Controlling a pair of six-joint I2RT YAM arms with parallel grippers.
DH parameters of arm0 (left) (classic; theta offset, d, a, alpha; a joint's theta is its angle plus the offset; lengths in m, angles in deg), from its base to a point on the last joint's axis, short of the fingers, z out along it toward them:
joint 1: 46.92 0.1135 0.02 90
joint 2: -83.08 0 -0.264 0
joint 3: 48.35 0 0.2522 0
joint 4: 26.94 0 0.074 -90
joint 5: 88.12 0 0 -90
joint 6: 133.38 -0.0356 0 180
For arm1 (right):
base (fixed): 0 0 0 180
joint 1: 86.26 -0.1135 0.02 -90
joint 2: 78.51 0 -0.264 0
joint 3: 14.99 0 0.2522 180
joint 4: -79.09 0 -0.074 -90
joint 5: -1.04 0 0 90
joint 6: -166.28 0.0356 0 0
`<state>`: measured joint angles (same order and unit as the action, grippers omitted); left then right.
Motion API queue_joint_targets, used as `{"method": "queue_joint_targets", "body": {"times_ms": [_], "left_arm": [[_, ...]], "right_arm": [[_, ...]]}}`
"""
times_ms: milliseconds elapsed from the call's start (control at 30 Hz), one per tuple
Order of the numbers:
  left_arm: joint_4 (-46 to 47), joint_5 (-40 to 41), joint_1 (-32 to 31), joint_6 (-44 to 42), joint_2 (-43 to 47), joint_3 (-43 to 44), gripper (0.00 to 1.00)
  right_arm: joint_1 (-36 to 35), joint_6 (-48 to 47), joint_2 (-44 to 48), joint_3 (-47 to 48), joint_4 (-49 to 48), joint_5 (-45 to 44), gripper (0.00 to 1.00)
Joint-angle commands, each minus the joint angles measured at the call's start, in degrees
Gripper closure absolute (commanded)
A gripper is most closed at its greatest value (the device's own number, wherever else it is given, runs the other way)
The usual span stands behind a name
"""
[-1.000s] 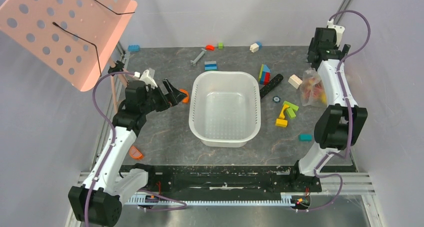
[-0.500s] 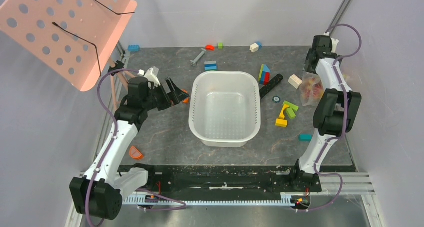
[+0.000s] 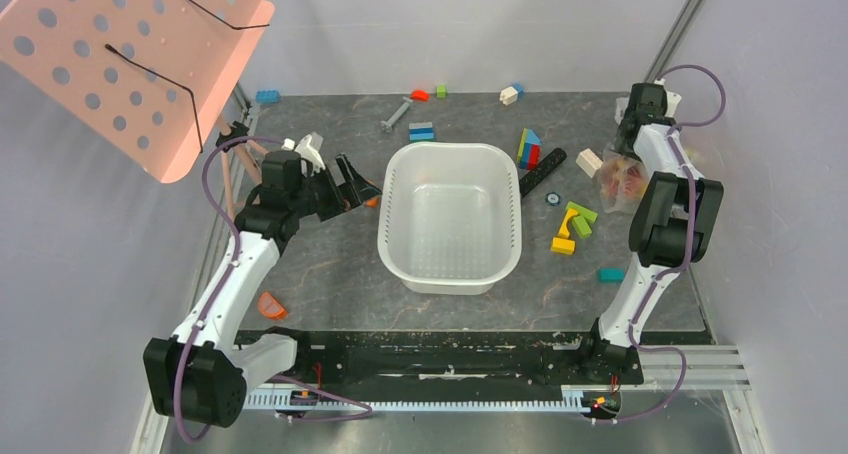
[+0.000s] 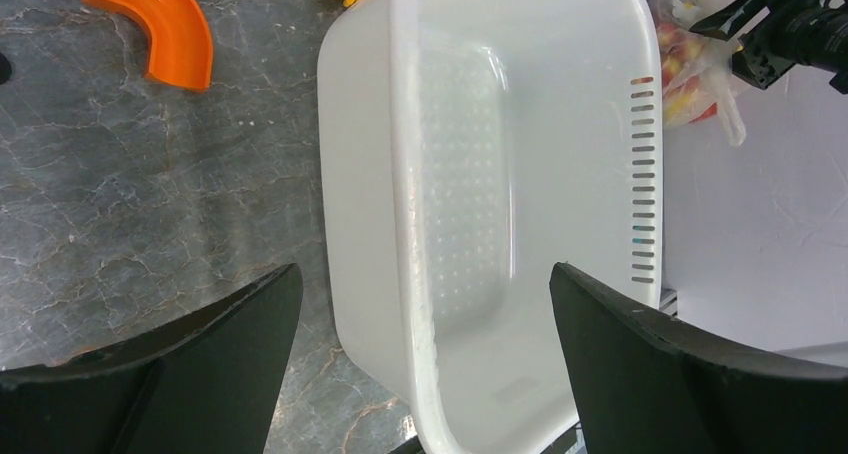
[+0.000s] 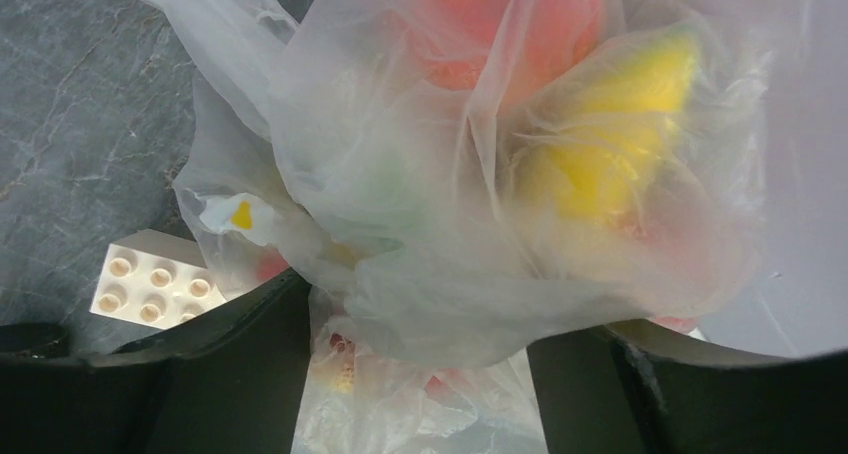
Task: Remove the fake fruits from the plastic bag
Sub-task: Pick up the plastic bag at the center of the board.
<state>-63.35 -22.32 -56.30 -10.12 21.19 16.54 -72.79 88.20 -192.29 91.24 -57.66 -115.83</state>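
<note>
The plastic bag point(image 3: 622, 179) lies crumpled at the far right of the table, beside the wall. Through its film point(image 5: 480, 224) I see the fake fruits as blurs: a yellow piece point(image 5: 610, 144), a red-pink one point(image 5: 500, 24) and small red-yellow bits lower down. My right gripper point(image 3: 634, 152) points down onto the bag. Its jaws stand apart with a bulge of the bag between them point(image 5: 440, 314). My left gripper point(image 3: 362, 184) hovers open at the left rim of the white basin point(image 3: 450, 149), holding nothing point(image 4: 425, 284).
A cream studded brick point(image 5: 150, 279) lies right beside the bag. Coloured blocks point(image 3: 575, 224), a teal block point(image 3: 610, 274) and a black bar point(image 3: 542, 171) sit between basin and bag. An orange curved piece point(image 4: 165, 24) lies left of the basin. A pink perforated panel point(image 3: 120, 54) overhangs the far left.
The right arm has folded back and lowered its gripper onto the bag, and its jaws have narrowed around the film. The left arm has shifted slightly towards the basin.
</note>
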Motion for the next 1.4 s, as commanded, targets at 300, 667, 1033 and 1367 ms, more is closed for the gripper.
{"method": "queue_joint_targets", "body": {"times_ms": [300,667,1033,1367], "left_arm": [[1.4,-1.8,-3.0,-4.4,-5.0,5.9,0.00],[-8.9,15.8,-11.9,-12.2,-14.1,14.1,0.00],[-9.6,26.5,-16.8,-10.1,-20.2,16.0,0.04],[-5.2,22.6,-17.2,-10.1,-24.9,17.6,0.25]], "right_arm": [[1.0,-1.2,7.5,-10.5,-9.0,8.7,0.91],[0.9,-2.9,23.4,-22.2,-12.3,15.3,1.00],[0.9,-2.3,37.6,-22.0,-12.6,20.3,1.00],[0.9,-2.5,45.2,-19.4,-10.6,21.0,1.00]]}}
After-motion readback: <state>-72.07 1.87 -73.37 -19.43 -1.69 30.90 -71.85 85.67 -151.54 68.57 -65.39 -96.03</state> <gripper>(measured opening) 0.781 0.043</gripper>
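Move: The plastic bag lies almost straight under the right hand, its middle about 5 cm below and perhaps 1 cm back. The white block sits some 12 cm to that hand's left and 3 cm ahead, the black remote 24 cm left and 1 cm ahead, both about 10 cm below. From the left hand the tub's middle is about 14 cm right, 2 cm ahead and 14 cm below; the bag is some 59 cm right, 15 cm ahead, 15 cm down. The right fingers shut on the plastic of the bag's top while the hand sinks a last centimetre, then keep their pinch as it draws back and left and climbs about 15 cm, tilting up some 25 degrees and turning counter-clockwise. The left hand goes down about 7 cm and a little right and forward to the tub's left rim, rolling left side up, fingers starting to close. ##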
